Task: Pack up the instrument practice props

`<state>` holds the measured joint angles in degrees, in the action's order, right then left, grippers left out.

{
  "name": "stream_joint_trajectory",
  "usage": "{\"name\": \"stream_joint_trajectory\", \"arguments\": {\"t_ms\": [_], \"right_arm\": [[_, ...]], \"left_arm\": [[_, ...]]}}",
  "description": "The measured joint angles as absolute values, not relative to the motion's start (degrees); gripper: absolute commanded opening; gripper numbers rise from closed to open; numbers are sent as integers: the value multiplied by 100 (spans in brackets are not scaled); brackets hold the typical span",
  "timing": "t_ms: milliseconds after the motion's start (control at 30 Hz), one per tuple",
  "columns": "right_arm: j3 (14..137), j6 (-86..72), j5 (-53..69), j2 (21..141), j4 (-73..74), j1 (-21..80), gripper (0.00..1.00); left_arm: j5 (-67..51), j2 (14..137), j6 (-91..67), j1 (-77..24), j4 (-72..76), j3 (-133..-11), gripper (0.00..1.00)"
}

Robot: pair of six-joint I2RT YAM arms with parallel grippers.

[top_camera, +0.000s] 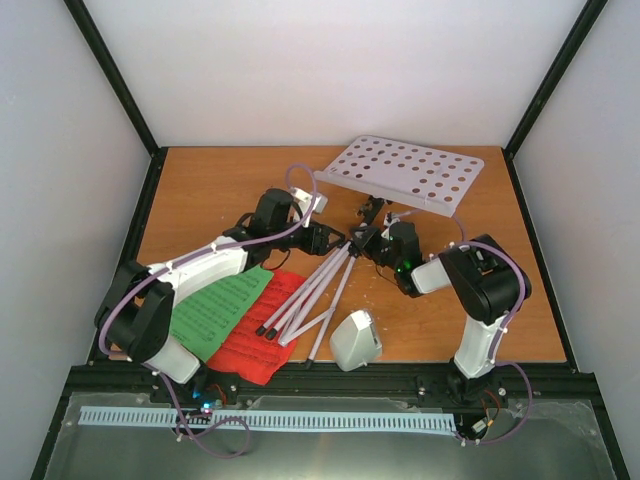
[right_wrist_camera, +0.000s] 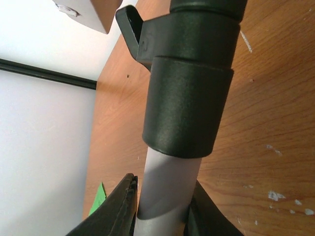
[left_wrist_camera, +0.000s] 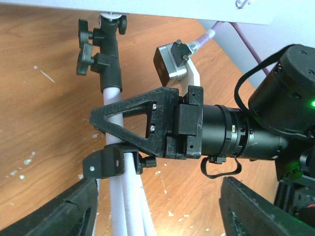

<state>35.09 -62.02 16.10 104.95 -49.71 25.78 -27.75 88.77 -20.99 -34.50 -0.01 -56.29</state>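
Observation:
The music stand lies tilted on the table, its white perforated desk [top_camera: 400, 172] raised at the back and its folded silver tripod legs [top_camera: 305, 300] pointing at the near edge. My right gripper [right_wrist_camera: 165, 206] is shut on the stand's silver pole [right_wrist_camera: 170, 182], just below a black collar [right_wrist_camera: 187, 98]. My left gripper [left_wrist_camera: 157, 189] stands open around the legs [left_wrist_camera: 123, 196] without pinching them; they run close to its left finger [left_wrist_camera: 64, 216]. The green sheet [top_camera: 215, 310] and red sheet [top_camera: 260, 335] lie flat under my left arm. The white metronome [top_camera: 355, 340] stands beside the leg tips.
The wooden table [top_camera: 220, 190] is boxed in by white walls and black frame posts. A white slotted strip [top_camera: 260, 420] runs along the near edge by the arm bases. In the left wrist view, my right arm's black finger [left_wrist_camera: 133, 118] crosses the pole.

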Motion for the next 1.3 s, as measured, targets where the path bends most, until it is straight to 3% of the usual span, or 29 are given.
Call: {"name": "stream_joint_trajectory", "arguments": {"t_ms": [133,333,533,767,967,1300], "right_arm": [[3509,-6206,1678,10641,-5098,2539,3],[3509,-6248,1778,10921,-5181,2434,9],[3557,-6154,1855,11004,-5170,2390,35],[3601,-4779,1573,11030,-5218,2320,63],[3555,-4265,1385,10836,-5535,2259,80],[3030,-4075,1345,9922,-5664,2244,97]], "left_arm": [[-2674,8735,-2071,-3450,40,-5559,86],[-2609,8503,-2086,-3450,43,-5266,92],[-2506,8350,-2086,-3450,-38,-4884,94],[-2510,8307,-2088,-3450,-187,-4574,98],[-2510,8117,-2088,-3450,-471,-4394,100],[-2493,8147,-2080,-3450,-740,-4268,99]]}}
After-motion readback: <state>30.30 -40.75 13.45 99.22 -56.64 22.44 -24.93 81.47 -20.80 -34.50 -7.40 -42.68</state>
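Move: The right fingers hold the music stand's pole, about 7 cm above the table spot straight below. From that hand, the perforated desk is some 14 cm ahead, 11 cm right and slightly higher; the white device sits 25 cm back, 1 cm left, a little lower. From the left hand, the folded legs' middle lies roughly 8 cm back, 6 cm left, 14 cm down; the red sheet is 15 cm back, 17 cm left on the table. Right lowers the stand about 3 cm, releases and rises; left opens fully, sinking 7 cm back-left towards the legs. ##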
